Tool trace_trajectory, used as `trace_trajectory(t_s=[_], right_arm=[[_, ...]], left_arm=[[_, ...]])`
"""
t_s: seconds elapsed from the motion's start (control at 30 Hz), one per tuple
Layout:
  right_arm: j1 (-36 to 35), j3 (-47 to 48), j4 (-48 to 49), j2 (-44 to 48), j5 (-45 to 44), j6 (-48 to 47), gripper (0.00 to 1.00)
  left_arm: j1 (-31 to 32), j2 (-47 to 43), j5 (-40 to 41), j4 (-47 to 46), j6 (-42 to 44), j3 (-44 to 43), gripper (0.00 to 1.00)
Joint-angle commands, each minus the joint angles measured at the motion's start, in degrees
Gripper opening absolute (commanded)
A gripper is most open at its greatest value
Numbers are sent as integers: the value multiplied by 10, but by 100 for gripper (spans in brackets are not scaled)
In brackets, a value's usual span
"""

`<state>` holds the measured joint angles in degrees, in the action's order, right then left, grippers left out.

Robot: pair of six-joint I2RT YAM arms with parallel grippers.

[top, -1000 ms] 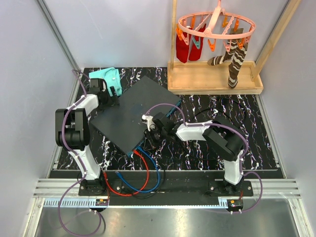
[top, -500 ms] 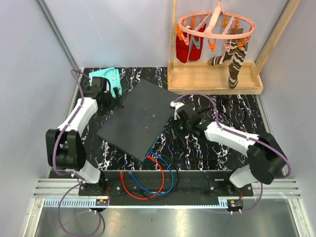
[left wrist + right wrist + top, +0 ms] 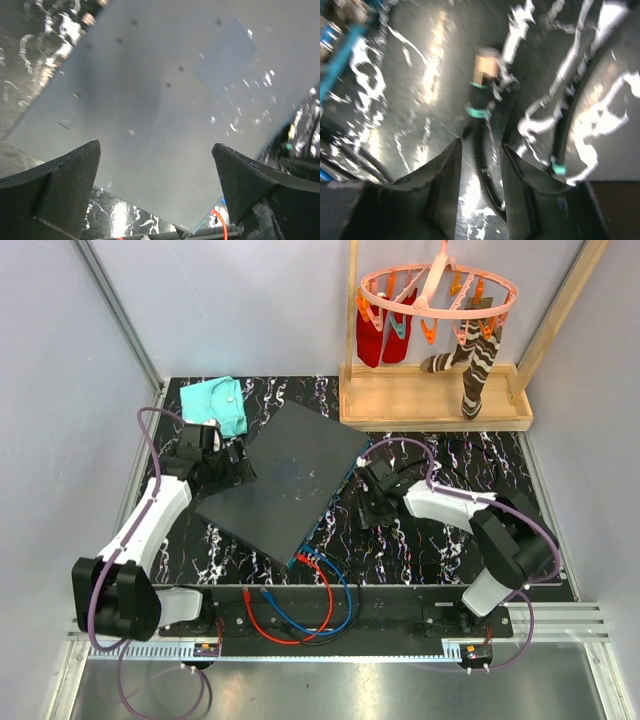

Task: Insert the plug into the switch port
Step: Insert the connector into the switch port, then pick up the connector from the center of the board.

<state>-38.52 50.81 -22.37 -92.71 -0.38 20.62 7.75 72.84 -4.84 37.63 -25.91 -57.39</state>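
The switch is a flat dark grey box lying askew mid-table, its teal-blue socket edge facing right. My left gripper is at its left corner; in the left wrist view the gripper stands wide open over the switch's grey top, holding nothing. My right gripper hovers just right of the teal edge. In the right wrist view the gripper is open, a thin black cable running between its fingers. The plug, amber-tipped with teal bands, lies on the mat ahead of them. The view is blurred.
A red cable and a blue cable loop from the switch's near corner to the table's front. A folded teal cloth lies at back left. A wooden tray with a sock hanger stands at back right.
My right gripper moved a little to the right, still beside the switch's right edge. The switch shifted on the mat. My left gripper opened fully and drew back along the left corner.
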Motion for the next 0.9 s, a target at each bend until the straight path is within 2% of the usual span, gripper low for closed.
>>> trace_trajectory(t_s=[0.0,0.17,0.23,0.27,0.33,0.43,0.63,0.87], right_arm=[[-1,30,15,-36,38,6,43],[-1,38,11,-65,68,4,38],[-2,38,4,-72,65,4,33],[-2,38,0,-74,61,2,28],[-2,36,-11,-63,49,-6,11],[-3,32,-16,-21,48,-33,0],[-37,31,-14,81,26,-109,0],[-105,7,54,176,-14,-189,0]], left_arm=[[15,-52,-44,-29,-5,22,99],[40,-73,-67,-36,-33,44,99],[53,-76,-74,-40,-41,50,99],[57,-78,-77,-42,-50,53,99],[70,-80,-90,-49,-62,56,99],[93,-81,-111,-67,-89,58,99],[139,-59,-148,-141,-192,54,99],[198,11,-164,-218,-263,20,96]])
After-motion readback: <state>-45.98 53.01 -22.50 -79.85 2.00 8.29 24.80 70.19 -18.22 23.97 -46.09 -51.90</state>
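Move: About 3 cm ahead of the right hand, 4 cm to its left and 1 cm below lies the plug of a loose black cable. The nearest stretch of the switch's port edge is some 4 cm ahead and 7 cm left; a second black cable end with a green band lies about 3 cm ahead, 4 cm right. From the left hand the plug is roughly 4 cm back, 19 cm right and 14 cm down; the switch's middle is 7 cm right and 12 cm down. Sliding low about 3 cm left and slightly forward, the right hand shuts its half-open fingers on the black cable just behind the plug, then lifts it some 8 cm, easing left and a little back while turning roughly 20 degrees counter-clockwise. Meanwhile the empty left hand, wide open, sweeps about 14 cm right over the switch, drawing back a little, its fingers swinging some 25 degrees to point more rightward. ##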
